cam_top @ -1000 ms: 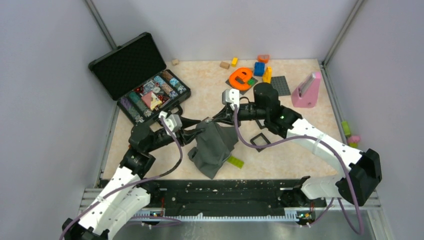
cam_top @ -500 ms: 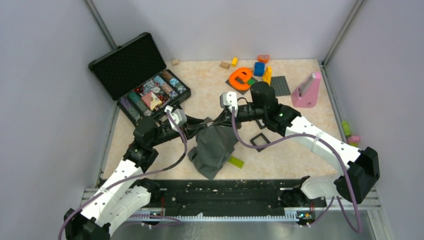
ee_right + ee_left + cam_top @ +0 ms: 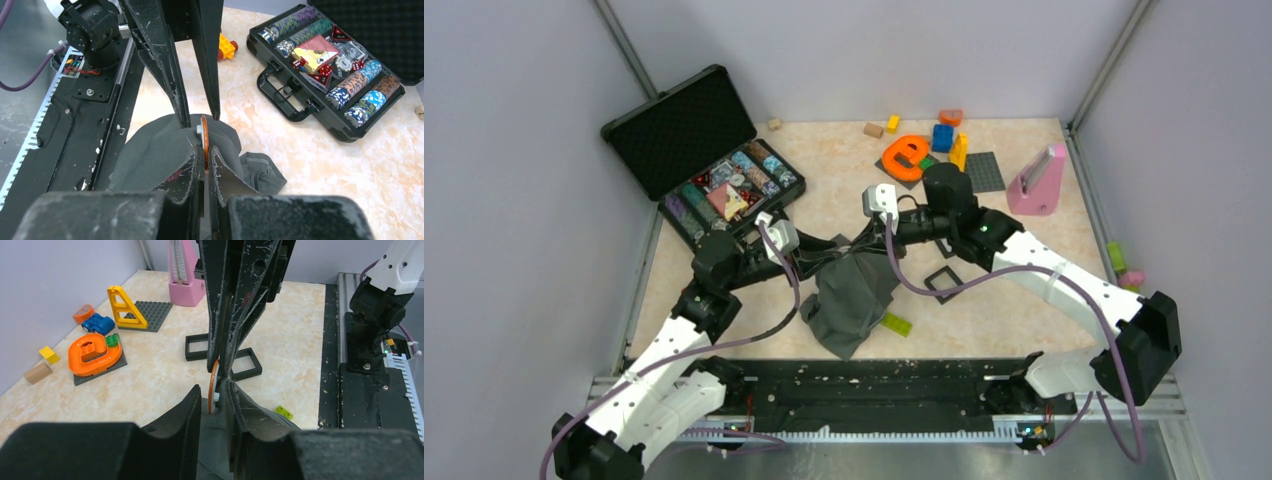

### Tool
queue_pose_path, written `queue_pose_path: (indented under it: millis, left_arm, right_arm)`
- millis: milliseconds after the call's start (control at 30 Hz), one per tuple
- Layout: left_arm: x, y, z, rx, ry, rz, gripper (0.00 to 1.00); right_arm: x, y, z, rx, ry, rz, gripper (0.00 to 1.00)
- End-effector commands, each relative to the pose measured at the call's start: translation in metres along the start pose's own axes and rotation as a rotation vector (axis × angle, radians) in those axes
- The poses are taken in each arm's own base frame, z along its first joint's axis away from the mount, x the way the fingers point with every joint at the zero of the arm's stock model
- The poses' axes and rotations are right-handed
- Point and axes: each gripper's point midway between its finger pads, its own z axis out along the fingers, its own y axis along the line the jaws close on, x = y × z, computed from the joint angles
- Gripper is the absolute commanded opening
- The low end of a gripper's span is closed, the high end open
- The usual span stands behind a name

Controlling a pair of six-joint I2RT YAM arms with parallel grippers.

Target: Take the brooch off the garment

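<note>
The dark grey garment (image 3: 854,300) lies below both grippers at the table's middle. The brooch (image 3: 204,132), a thin orange disc seen edge-on with a white back piece, is held in the air above the garment. My right gripper (image 3: 204,150) is shut on the disc's rim. My left gripper (image 3: 212,388) faces it from the other side. Its jaws stand narrow round the brooch (image 3: 214,382), with a slim gap left of the disc. In the top view the brooch is hidden where the left gripper (image 3: 829,250) and the right gripper (image 3: 856,243) meet.
An open black case (image 3: 724,190) of poker chips lies at the back left. An orange letter toy (image 3: 906,157), coloured bricks and a pink metronome (image 3: 1036,182) stand at the back right. Black square frames (image 3: 942,282) and a green brick (image 3: 895,323) lie beside the garment.
My left arm has edged in toward the brooch and its jaws have narrowed round it. The right gripper has shifted slightly left, still shut on the brooch.
</note>
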Motion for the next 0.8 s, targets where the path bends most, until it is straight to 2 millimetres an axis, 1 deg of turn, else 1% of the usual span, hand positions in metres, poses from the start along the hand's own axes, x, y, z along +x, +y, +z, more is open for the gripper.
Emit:
queue_pose_path:
  millis: [0, 233, 400, 600, 700, 767]
  left_arm:
    - [-0.026, -0.008, 0.004, 0.064, -0.058, 0.052, 0.27]
    - [-0.025, -0.007, 0.006, 0.068, -0.053, 0.050, 0.27]
    - [-0.025, -0.006, 0.006, 0.064, -0.051, 0.049, 0.17]
    - [-0.018, -0.005, 0.007, 0.065, -0.029, 0.040, 0.17]
    - [-0.017, -0.004, 0.008, 0.063, -0.018, 0.038, 0.08]
    - [-0.015, -0.003, 0.008, 0.062, -0.008, 0.033, 0.00]
  right_arm:
    - [-0.031, -0.006, -0.002, -0.016, -0.069, -0.077, 0.00]
    - [-0.033, -0.002, 0.001, -0.030, -0.070, -0.077, 0.00]
    - [-0.032, 0.000, 0.004, -0.041, -0.067, -0.073, 0.00]
    - [-0.036, 0.001, 0.004, -0.051, -0.075, -0.080, 0.00]
    - [-0.037, 0.001, 0.004, -0.052, -0.077, -0.081, 0.00]
    - [-0.036, 0.002, 0.004, -0.051, -0.077, -0.081, 0.00]
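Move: The brooch stands on edge between the left hand's open fingers, its middle about 1 cm to the right of that hand and level with it. The grey garment hangs below, its middle about 3 cm back, 2 cm right; the green brick on the table is roughly 8 cm back, 12 cm right. From the right hand, already closed on the brooch's edge, the brooch's middle lies some 1 cm left. Left fingers close to pinch the brooch, hand edging about 1 cm right; the right hand keeps its grip. ##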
